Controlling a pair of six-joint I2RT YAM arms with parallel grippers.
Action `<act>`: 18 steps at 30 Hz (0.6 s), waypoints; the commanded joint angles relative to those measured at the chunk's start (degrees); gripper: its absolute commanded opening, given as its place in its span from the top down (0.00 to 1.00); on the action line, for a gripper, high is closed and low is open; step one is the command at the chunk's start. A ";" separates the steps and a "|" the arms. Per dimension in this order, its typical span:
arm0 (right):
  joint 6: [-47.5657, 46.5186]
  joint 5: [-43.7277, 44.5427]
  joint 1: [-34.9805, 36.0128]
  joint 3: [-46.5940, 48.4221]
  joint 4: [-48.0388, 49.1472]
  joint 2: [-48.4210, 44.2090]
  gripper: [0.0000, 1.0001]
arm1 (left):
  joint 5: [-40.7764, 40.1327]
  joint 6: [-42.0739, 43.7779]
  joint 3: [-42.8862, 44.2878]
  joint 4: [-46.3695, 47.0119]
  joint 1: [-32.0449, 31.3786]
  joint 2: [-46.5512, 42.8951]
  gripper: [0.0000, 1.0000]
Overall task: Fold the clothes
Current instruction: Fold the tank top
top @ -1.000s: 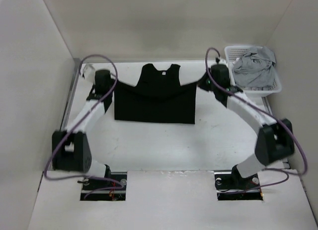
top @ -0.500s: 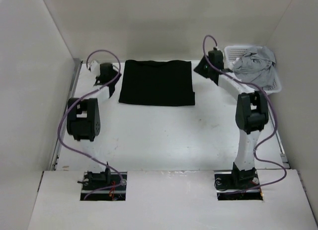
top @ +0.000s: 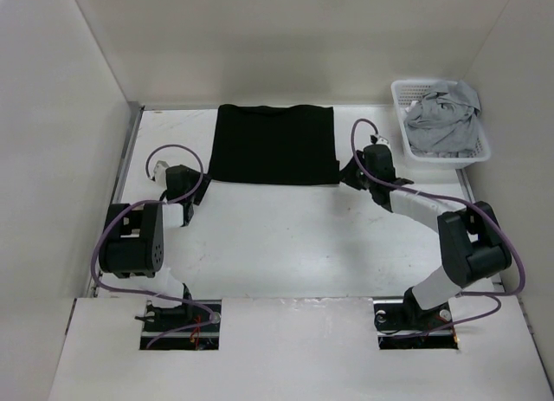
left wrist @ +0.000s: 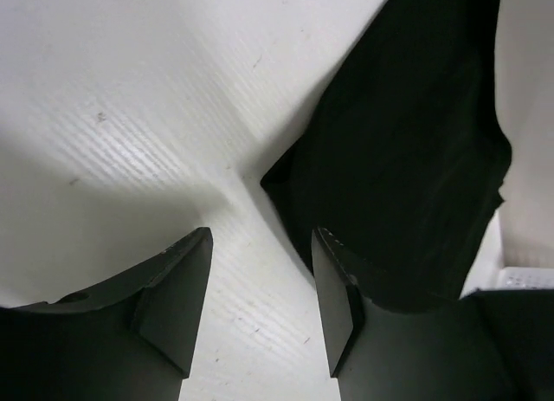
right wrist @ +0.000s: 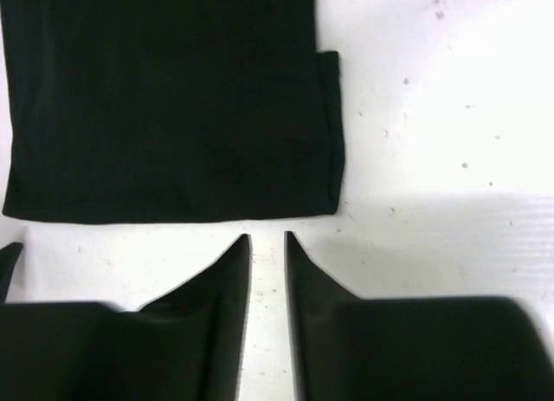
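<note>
The clothes [top: 273, 145] are a black garment lying flat as a neat rectangle at the far middle of the table. My left gripper [top: 186, 183] hovers off its near left corner, part open, with only bare table between its fingers [left wrist: 261, 245]; the clothes [left wrist: 407, 158] lie just ahead to the right. My right gripper [top: 348, 178] sits just short of the near right corner. Its fingers [right wrist: 267, 238] stand a narrow gap apart, holding nothing, with the edge of the clothes [right wrist: 164, 98] just ahead of the tips.
A white basket [top: 398, 93] at the far right holds a light grey garment [top: 443, 119]. White walls close in the table at the left, back and right. Purple cables loop from both arms.
Both grippers let go of the black garment, which now lies folded flat, and drew back toward the near side. The left jaws opened partway; the right jaws opened a little.
</note>
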 commanded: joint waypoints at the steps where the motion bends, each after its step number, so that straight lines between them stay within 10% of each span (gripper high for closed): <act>1: 0.76 -0.07 -0.66 -1.81 7.51 -1.03 0.69 | 4.63 -3.87 0.08 7.53 0.21 2.91 0.53; 12: 3.49 -4.73 -2.68 -0.94 10.60 5.56 0.50 | 0.77 -6.51 2.80 8.06 0.65 7.14 0.80; 18: 4.89 -5.70 -2.94 -0.15 10.33 8.28 0.48 | -0.99 -6.24 3.94 7.88 0.30 8.98 0.78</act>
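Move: The tank top lies flat, folded in half, its near edge running between the hands. Its near left corner is about 3 cm ahead of the left hand and 3 cm below; its near right corner is some 2 cm ahead of the right hand, 2 cm to its right and 7 cm below. The tank top's middle lies roughly 9 cm ahead of the right hand and 18 cm left; the basket stands about 15 cm ahead of it and 26 cm right. Both hands close in on the tank top's two near corners. The right hand sinks about 4 cm towards the right corner, its fingers opening from a narrow gap to roughly half wide. The left hand edges some 2 cm forward and a little down to the left corner, its fingers narrowing to less than half their gap; a grip on the cloth can't be made out. ##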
